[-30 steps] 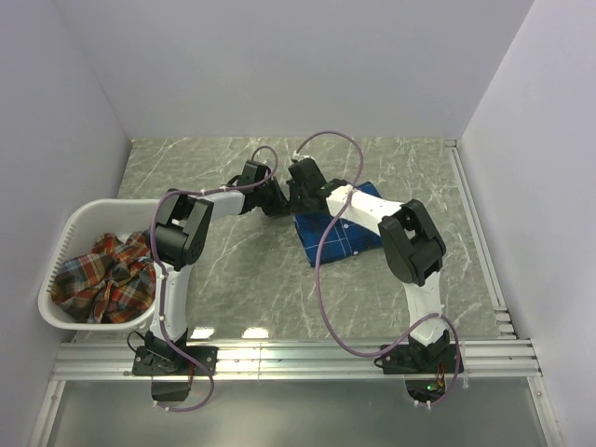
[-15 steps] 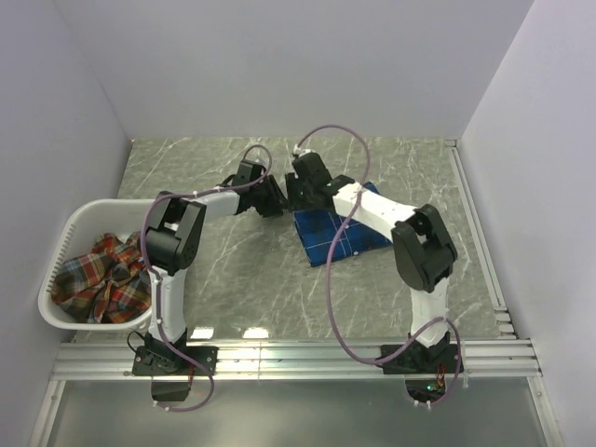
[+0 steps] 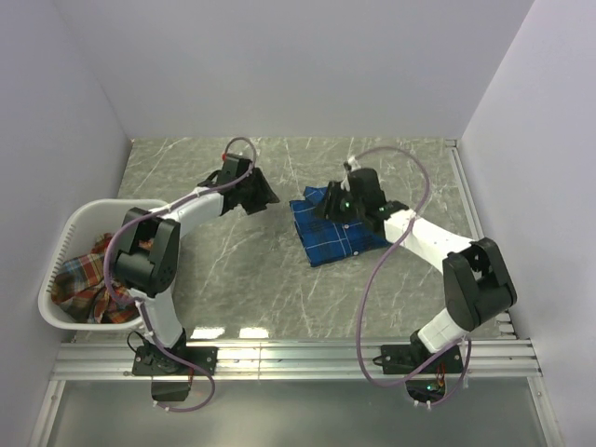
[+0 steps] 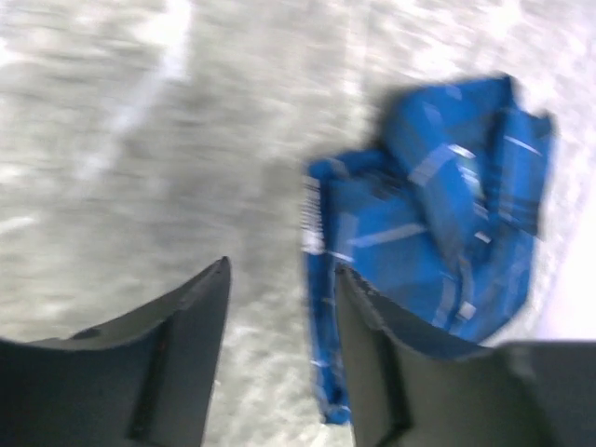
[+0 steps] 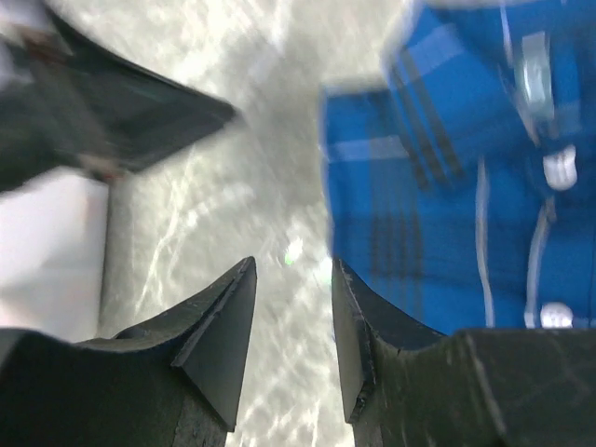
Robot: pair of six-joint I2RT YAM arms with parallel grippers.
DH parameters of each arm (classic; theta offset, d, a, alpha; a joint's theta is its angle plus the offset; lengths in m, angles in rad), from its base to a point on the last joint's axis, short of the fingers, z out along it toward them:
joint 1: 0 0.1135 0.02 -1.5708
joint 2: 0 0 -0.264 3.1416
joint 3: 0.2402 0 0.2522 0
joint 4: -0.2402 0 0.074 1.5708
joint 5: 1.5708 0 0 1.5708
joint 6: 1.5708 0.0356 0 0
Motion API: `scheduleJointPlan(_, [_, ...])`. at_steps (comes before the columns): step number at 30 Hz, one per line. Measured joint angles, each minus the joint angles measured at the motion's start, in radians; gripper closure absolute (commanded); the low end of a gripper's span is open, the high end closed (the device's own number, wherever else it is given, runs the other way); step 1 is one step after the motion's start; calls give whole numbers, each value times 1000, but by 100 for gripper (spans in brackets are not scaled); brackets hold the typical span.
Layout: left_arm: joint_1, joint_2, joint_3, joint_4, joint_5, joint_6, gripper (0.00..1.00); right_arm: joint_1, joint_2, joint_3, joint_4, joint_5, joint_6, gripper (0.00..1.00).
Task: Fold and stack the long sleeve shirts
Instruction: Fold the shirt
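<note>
A royal blue plaid shirt (image 3: 337, 235) lies folded in a compact bundle on the marble table, also seen in the left wrist view (image 4: 438, 223) and the right wrist view (image 5: 447, 214). My left gripper (image 3: 268, 194) (image 4: 279, 279) is open and empty, hovering just left of the bundle. Over the bundle's upper left edge my right gripper (image 3: 324, 207) (image 5: 291, 270) stands open with only table between its fingers. A red-orange plaid shirt (image 3: 88, 277) lies crumpled in the white basket (image 3: 76, 222) at the left.
The basket stands at the table's left edge beside the left arm's base. Purple cables loop above both arms. White walls close in the table on three sides, and a metal rail (image 3: 298, 358) runs along the near edge.
Both grippers have opened and let go of the blue shirt. They have drawn apart: the left arm back to the left, the right arm to the right. The shirt rests on the table.
</note>
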Motion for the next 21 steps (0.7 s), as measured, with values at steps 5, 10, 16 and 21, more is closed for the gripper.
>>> scheduleJointPlan(5, [-91, -4, 80, -2, 26, -14, 71, -19, -9, -188, 83, -135, 90, 55])
scheduleJointPlan(10, [-172, 85, 187, 44, 63, -23, 88, -19, 24, -233, 167, -246, 129, 55])
scheduleJointPlan(16, [-179, 233, 194, 63, 84, -26, 99, -21, 177, -233, 206, -337, 145, 55])
scheduleJointPlan(21, [-162, 310, 209, 81, 104, -39, 100, -24, 209, -233, 179, -361, 143, 55])
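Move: From the left hand the blue shirt's far left corner lies level with it, roughly 11 cm to its right and some 6 cm lower; the folded flap at the shirt's far edge is about 17 cm right and 1 cm farther out. From the right hand the shirt's near left corner lies about 10 cm back, 3 cm left and 13 cm down, and the flap some 8 cm farther out and 3 cm left, as far down. The left hand comes down with its fingertips onto the shirt's far left corner: it first lifts about 5 cm while swinging some 11 cm right, shuts its fingers on the way, then drops onto the cloth already closed. Meanwhile the right hand sinks about 12 cm and draws back 8 cm towards the near left corner, tipping its fingers some 25 degrees steeper and keeping them half open at the cloth's edge. ##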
